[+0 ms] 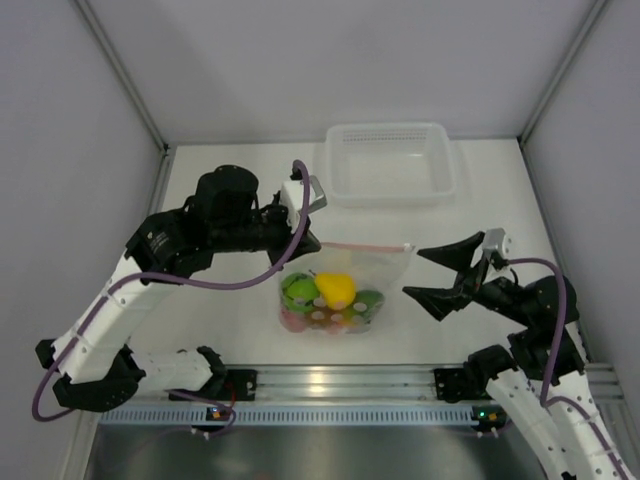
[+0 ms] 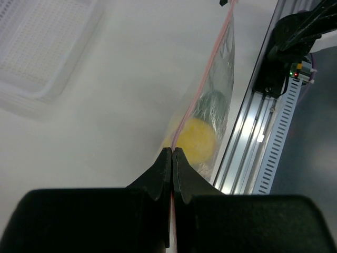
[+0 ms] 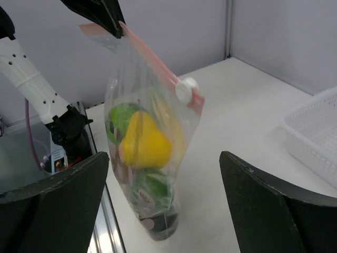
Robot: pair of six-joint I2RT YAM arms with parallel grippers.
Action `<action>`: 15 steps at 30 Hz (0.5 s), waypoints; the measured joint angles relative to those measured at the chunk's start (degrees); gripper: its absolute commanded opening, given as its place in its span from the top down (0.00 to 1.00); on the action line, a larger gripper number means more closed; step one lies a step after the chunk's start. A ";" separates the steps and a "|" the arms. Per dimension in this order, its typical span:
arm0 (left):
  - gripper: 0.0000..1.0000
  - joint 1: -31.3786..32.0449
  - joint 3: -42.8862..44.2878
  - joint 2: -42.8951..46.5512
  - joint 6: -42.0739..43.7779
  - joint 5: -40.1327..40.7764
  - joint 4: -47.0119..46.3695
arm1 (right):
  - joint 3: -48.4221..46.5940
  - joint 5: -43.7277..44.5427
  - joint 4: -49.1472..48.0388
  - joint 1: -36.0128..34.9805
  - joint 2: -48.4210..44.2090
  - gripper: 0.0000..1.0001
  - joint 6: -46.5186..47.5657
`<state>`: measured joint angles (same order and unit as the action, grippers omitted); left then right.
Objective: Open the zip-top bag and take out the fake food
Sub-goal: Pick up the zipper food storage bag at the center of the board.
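The clear zip-top bag [image 1: 345, 275] hangs upright over the table, its bottom in the air near the front rail. My left gripper [image 1: 312, 240] [image 2: 172, 151] is shut on the left end of the bag's pink zip strip [image 2: 208, 68]. A white slider [image 3: 185, 89] sits on the strip's right end. Inside lies the fake food: a yellow fruit [image 3: 145, 142] [image 1: 335, 288], green ones [image 3: 118, 118] and darker pieces at the bottom. My right gripper [image 1: 414, 272] [image 3: 164, 158] is open just right of the bag, its fingers [image 3: 274, 205] wide apart on either side and not touching it.
A white rigid tray [image 1: 390, 165] [image 3: 316, 132] stands at the back of the table, right of centre. The aluminium rail [image 1: 340, 380] runs along the near edge, close under the bag. Grey walls enclose the table on three sides.
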<state>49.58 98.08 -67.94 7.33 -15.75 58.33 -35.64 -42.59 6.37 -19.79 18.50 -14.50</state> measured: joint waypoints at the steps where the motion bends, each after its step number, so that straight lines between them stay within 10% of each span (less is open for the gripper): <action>1: 1.00 0.02 -0.02 -0.24 0.15 -0.72 0.02 | 0.44 -0.85 -1.68 0.00 -0.02 0.18 0.07; 15: 1.00 0.31 -0.17 -0.11 1.90 -6.62 0.02 | 5.99 -7.23 -13.14 0.00 -4.04 0.36 -0.33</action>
<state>49.89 97.91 -68.05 9.23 -22.37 58.35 -29.65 -49.82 -6.76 -19.79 14.46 -14.83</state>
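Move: The white slider at the free end of the bag's zip strip is the right hand's goal: about 3 cm ahead of it, 2 cm left and 3 cm above. Inside the hanging bag, the yellow pear sits roughly 17 cm left, 2 cm ahead and 8 cm below the right hand, with the green apple some 7 cm farther left at that height. From the left hand, the slider is about 18 cm right, level fore and aft, roughly 4 cm lower. Narrow the right gripper from nearly wide open to about two thirds while easing it slightly left, then back some 2.5 cm, beside the slider end; tip its fingers up about 10 degrees and swing them a little counter-clockwise. With the left gripper, keep the strip pinched and draw it back about 2 cm and slightly right, turning a few degrees clockwise. ##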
